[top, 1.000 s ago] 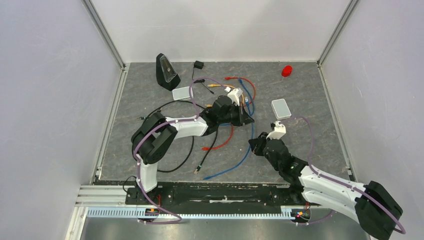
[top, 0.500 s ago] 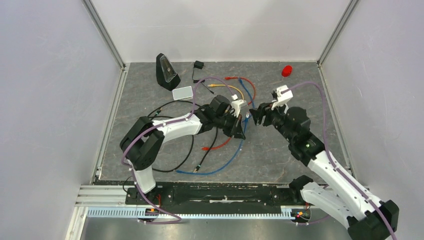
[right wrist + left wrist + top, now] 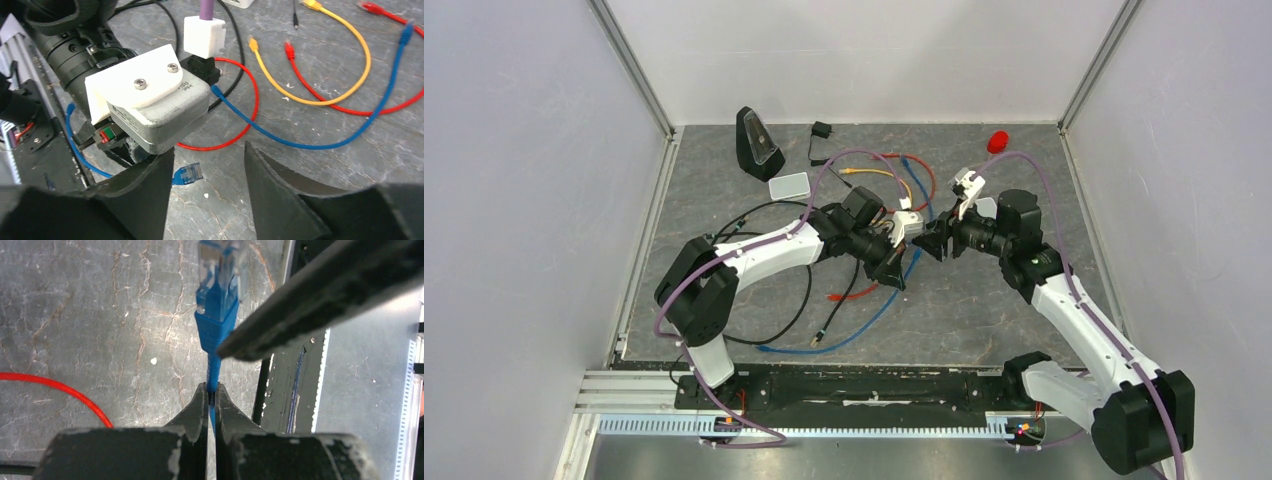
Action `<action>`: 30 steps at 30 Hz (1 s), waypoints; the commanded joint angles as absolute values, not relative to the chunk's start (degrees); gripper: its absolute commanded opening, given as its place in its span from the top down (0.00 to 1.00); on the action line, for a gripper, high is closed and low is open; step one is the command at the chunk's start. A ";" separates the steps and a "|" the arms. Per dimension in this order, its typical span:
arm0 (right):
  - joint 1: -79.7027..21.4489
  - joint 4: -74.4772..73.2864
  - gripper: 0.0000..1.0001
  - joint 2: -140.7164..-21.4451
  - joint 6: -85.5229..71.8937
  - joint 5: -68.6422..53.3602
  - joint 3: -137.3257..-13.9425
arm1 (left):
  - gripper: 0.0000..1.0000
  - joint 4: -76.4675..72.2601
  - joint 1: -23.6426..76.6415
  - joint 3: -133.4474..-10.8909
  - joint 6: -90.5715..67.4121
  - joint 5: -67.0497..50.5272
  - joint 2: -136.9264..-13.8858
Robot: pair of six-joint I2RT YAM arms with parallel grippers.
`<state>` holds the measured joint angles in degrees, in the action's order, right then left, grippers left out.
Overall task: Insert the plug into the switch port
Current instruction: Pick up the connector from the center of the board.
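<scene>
The plug (image 3: 217,260) is a clear connector on a blue cable (image 3: 215,320). My left gripper (image 3: 211,390) is shut on that cable just behind the plug's blue boot, above the grey mat. My right gripper (image 3: 209,150) faces it with jaws wide open, and the plug (image 3: 189,174) shows between them beside one finger, untouched. In the top view they meet mid-table, where the right gripper (image 3: 932,243) points left. A flat pale box (image 3: 789,186) lies back left. My right arm mostly covers a second pale patch. No view shows the switch port.
A black wedge-shaped device (image 3: 757,143) stands back left, with a small black adapter (image 3: 821,130) near it. Red (image 3: 300,65), yellow (image 3: 350,40) and black cables loop over the mat behind the grippers. A red round object (image 3: 997,141) sits back right.
My right arm has swung from the near right up to mid-table and opened its jaws. My left gripper has carried the blue cable slightly forward to face it.
</scene>
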<state>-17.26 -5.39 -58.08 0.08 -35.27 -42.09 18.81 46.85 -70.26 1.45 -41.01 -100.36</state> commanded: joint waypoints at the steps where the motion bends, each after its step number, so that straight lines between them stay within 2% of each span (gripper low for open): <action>1: -16.35 -1.43 0.49 -59.19 0.09 -42.95 -41.31 | 0.98 20.83 46.84 -72.81 6.88 -45.35 -100.53; 5: -15.83 -0.83 0.65 -59.48 -2.40 -43.92 -40.10 | 0.98 20.92 46.77 -72.69 6.93 -45.10 -100.66; 11: -14.74 1.02 0.99 -59.09 -4.89 -45.03 -38.17 | 0.98 20.12 46.76 -71.65 6.63 -43.74 -99.47; 13: -14.50 3.04 1.00 -58.57 -7.12 -45.18 -36.88 | 0.96 18.94 46.76 -71.26 5.61 -41.54 -99.01; 14: -14.44 3.89 1.00 -58.34 -8.43 -45.05 -36.22 | 0.91 18.11 46.76 -70.94 4.82 -39.85 -98.61; 17: -14.37 6.69 1.00 -57.59 -13.74 -42.14 -34.24 | 0.71 12.80 46.76 -68.92 1.99 -33.36 -96.81; 20: -14.41 7.69 1.00 -57.31 -17.65 -37.83 -32.60 | 0.59 6.14 46.89 -65.92 0.65 -28.80 -94.72; 21: -14.41 7.71 1.00 -57.38 -18.57 -36.13 -32.11 | 0.45 4.12 46.93 -64.96 0.62 -27.83 -93.94; 22: -14.41 7.73 1.00 -57.44 -19.62 -34.59 -31.79 | 0.41 1.66 47.15 -63.46 0.61 -27.08 -93.16; 30: -14.24 10.07 1.00 -55.72 -31.36 -21.90 -27.90 | 0.41 -10.53 53.64 -57.03 8.32 -15.44 -89.35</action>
<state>-14.59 5.50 -58.08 -22.85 -29.93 -29.80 -0.32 49.54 -58.98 3.20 -23.49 -92.03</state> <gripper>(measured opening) 0.034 0.590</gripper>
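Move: The blue connector stands out from the left fingers, which hold its cable just behind it: about 5 cm ahead of them, 3 cm right, 4 cm higher. From the open right fingers it is only some 1 cm back, 1 cm left and 1 cm lower. On the table some 18 cm below the right hand, the white box sits about 11 cm ahead and 11 cm right. The red plug lies roughly 2 cm back, 10 cm left and 11 cm below the left hand. The right fingers shut on the blue connector, easing back and down a centimetre or so onto it while the left keeps its pinch on the cable. The left then opens to release it and slides about 4 cm forward, tilting back some 20 degrees. The right carries the connector down roughly 4 cm more and a little right, tipping downward and turning clockwise. ##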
